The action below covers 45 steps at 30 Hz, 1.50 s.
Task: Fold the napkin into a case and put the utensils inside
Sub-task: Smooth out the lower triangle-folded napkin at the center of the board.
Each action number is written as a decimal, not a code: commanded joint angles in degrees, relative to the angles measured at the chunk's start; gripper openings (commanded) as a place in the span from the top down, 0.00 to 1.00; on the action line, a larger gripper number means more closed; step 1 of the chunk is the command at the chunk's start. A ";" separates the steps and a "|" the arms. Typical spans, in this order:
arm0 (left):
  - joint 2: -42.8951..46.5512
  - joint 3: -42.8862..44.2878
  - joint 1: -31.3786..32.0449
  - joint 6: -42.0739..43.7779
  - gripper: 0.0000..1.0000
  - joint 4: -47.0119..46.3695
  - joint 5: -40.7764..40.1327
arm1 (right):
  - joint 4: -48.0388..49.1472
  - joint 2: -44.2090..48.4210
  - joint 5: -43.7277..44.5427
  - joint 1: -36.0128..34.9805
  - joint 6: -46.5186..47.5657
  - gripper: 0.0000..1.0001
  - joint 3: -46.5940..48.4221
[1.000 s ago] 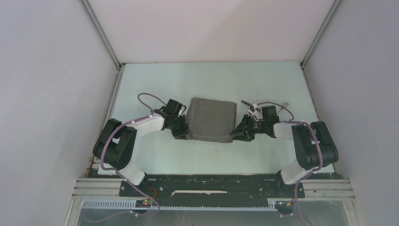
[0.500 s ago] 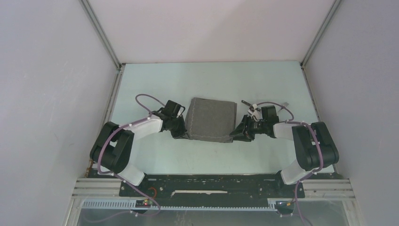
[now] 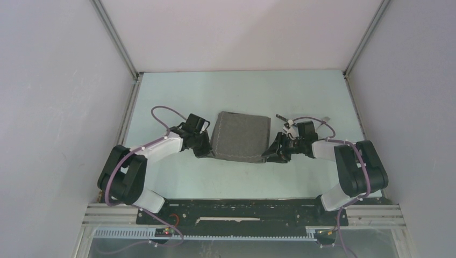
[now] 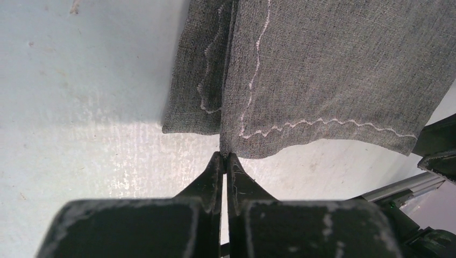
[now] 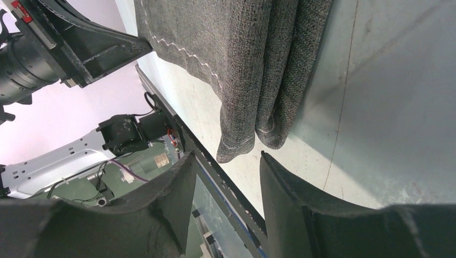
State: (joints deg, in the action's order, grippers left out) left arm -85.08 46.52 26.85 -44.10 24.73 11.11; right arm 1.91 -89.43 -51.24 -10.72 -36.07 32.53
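Observation:
The grey napkin [image 3: 241, 136] lies folded in several layers at the table's middle, pale stitching along its near hem. My left gripper [image 3: 206, 150] is shut on its near left corner; in the left wrist view the fingertips [image 4: 225, 156] pinch the cloth [image 4: 333, 70] at the hem. My right gripper [image 3: 270, 152] is open at the near right corner; in the right wrist view its jaws [image 5: 228, 156] stand apart just short of the hanging folds [image 5: 242, 54], not touching. A dark slim utensil [image 3: 281, 116] lies behind the right wrist, partly hidden; a small pale piece [image 3: 325, 119] lies further right.
Pale walls enclose the table [image 3: 242, 91] at left, back and right. The black rail [image 3: 242, 207] with the arm bases runs along the near edge. The left arm's wrist [image 5: 80, 48] shows in the right wrist view.
The napkin's near left corner has been drawn slightly to the left. The left arm's elbow has swung out to the left. The right arm has barely moved.

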 commanded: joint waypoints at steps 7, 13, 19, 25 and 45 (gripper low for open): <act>0.71 2.91 -0.96 2.56 1.00 2.98 -3.86 | 1.09 1.49 1.11 -1.48 -0.23 0.46 -0.29; -2.37 3.18 -1.12 2.90 1.00 1.68 -2.46 | 1.77 0.98 1.34 -1.57 -0.38 0.47 -0.29; -2.55 2.79 -1.10 2.92 0.90 2.26 -4.32 | 1.09 -0.05 3.33 -2.33 0.46 0.42 0.90; 3.04 2.83 -1.10 4.55 0.63 6.14 -8.70 | 0.14 -1.24 6.63 -3.61 0.76 0.41 2.05; 16.59 4.58 1.03 3.78 0.59 10.79 -13.01 | 6.17 0.91 5.83 -4.97 -9.54 0.99 -4.83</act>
State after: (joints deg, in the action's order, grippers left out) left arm -72.69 49.15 26.33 -40.49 34.92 1.54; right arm 3.75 -90.61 -42.76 -14.28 -40.82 30.00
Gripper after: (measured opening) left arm 0.401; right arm 0.014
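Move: My left fingers already pinch the napkin's upper near-left corner. The lower layer's matching corner lies about 3 cm to their left, 1 cm ahead and 3 cm below. The napkin's middle is some 11 cm right and 8 cm ahead of this hand. The near-right corner lies about 2 cm left of my open right hand, level with it fore and aft and 3 cm down; the knife's middle is roughly 12 cm ahead and 11 cm right of that hand. With my left hand I draw the held corner some 1.5 cm left and lower it about as far, open my fingers to let go, then ease farther left and rise about 7 cm clear. Meanwhile my right hand sinks roughly 2.5 cm over the near-right corner, shuts on its stacked layers and starts tugging them back about a centimetre. ##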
